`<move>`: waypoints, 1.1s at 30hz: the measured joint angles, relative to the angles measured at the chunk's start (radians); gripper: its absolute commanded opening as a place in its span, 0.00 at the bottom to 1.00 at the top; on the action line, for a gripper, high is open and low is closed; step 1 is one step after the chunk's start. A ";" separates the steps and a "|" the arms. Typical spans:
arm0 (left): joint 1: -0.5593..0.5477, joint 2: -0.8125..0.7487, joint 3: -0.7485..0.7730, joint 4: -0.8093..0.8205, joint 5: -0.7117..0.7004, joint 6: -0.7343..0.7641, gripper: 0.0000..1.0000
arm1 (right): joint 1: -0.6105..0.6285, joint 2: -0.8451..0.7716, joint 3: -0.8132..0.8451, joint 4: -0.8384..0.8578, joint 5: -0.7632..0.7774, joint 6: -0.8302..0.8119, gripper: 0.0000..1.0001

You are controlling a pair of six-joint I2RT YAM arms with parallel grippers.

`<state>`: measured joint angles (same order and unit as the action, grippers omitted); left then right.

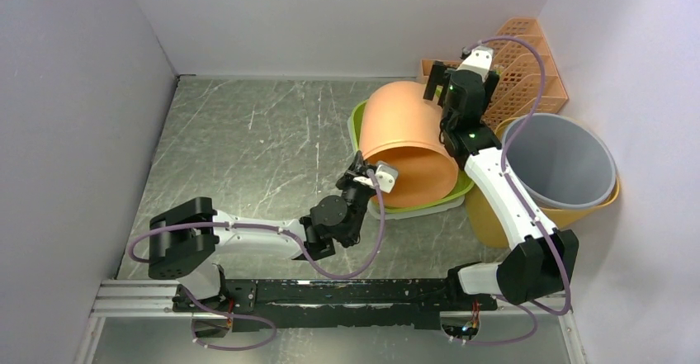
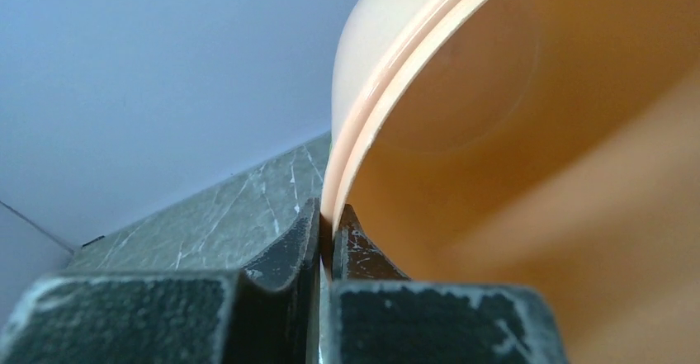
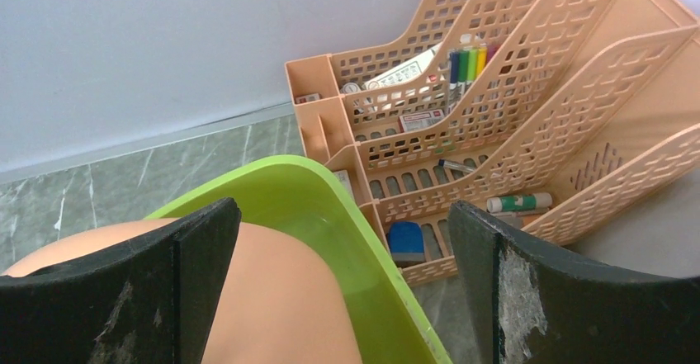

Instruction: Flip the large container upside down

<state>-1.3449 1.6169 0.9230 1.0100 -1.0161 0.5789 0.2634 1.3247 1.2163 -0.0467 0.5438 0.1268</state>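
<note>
The large container point(image 1: 409, 137), a peach-orange bucket, lies on its side in a green basin point(image 1: 357, 120) with its mouth facing the near left. My left gripper point(image 1: 367, 174) is shut on the left side of the rim. In the left wrist view the fingers point(image 2: 328, 224) pinch the rim's edge, one outside and one inside the container point(image 2: 512, 133). My right gripper point(image 1: 440, 83) hangs open over the far end of the container point(image 3: 272, 298). The basin's rim point(image 3: 272, 178) shows between its fingers point(image 3: 342, 215), which touch nothing.
A peach desk organizer point(image 1: 528, 67) with pens and small items point(image 3: 495, 108) stands at the back right corner. A grey bin point(image 1: 561, 162) nested in a yellow bucket point(image 1: 487, 224) sits right of the basin. Walls close in on the left, back and right.
</note>
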 measured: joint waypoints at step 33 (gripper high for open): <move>0.161 -0.506 0.355 -0.590 -0.076 -0.003 0.07 | -0.164 -0.066 -0.124 -0.030 -0.049 0.226 1.00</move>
<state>-1.1839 1.1107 1.2778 0.4202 -1.0920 0.5755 0.0990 1.2583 1.0927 -0.0765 0.4946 0.3527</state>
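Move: The left hand already pinches the left rim of the large container, its middle about 10 cm right, 8 ahead and 6 below; the green tray is some 12 cm right, 4 ahead and 24 below. Bare table for it lies about 22 cm left, 3 ahead and 27 below. From the open right hand, the container is roughly 10 cm left, 12 back and 12 below, the orange rack 13 right, 6 ahead and 22 below. Left hand, still pinching the rim, lifts the container some 22 cm and left 18; right hand withdraws rightward. ##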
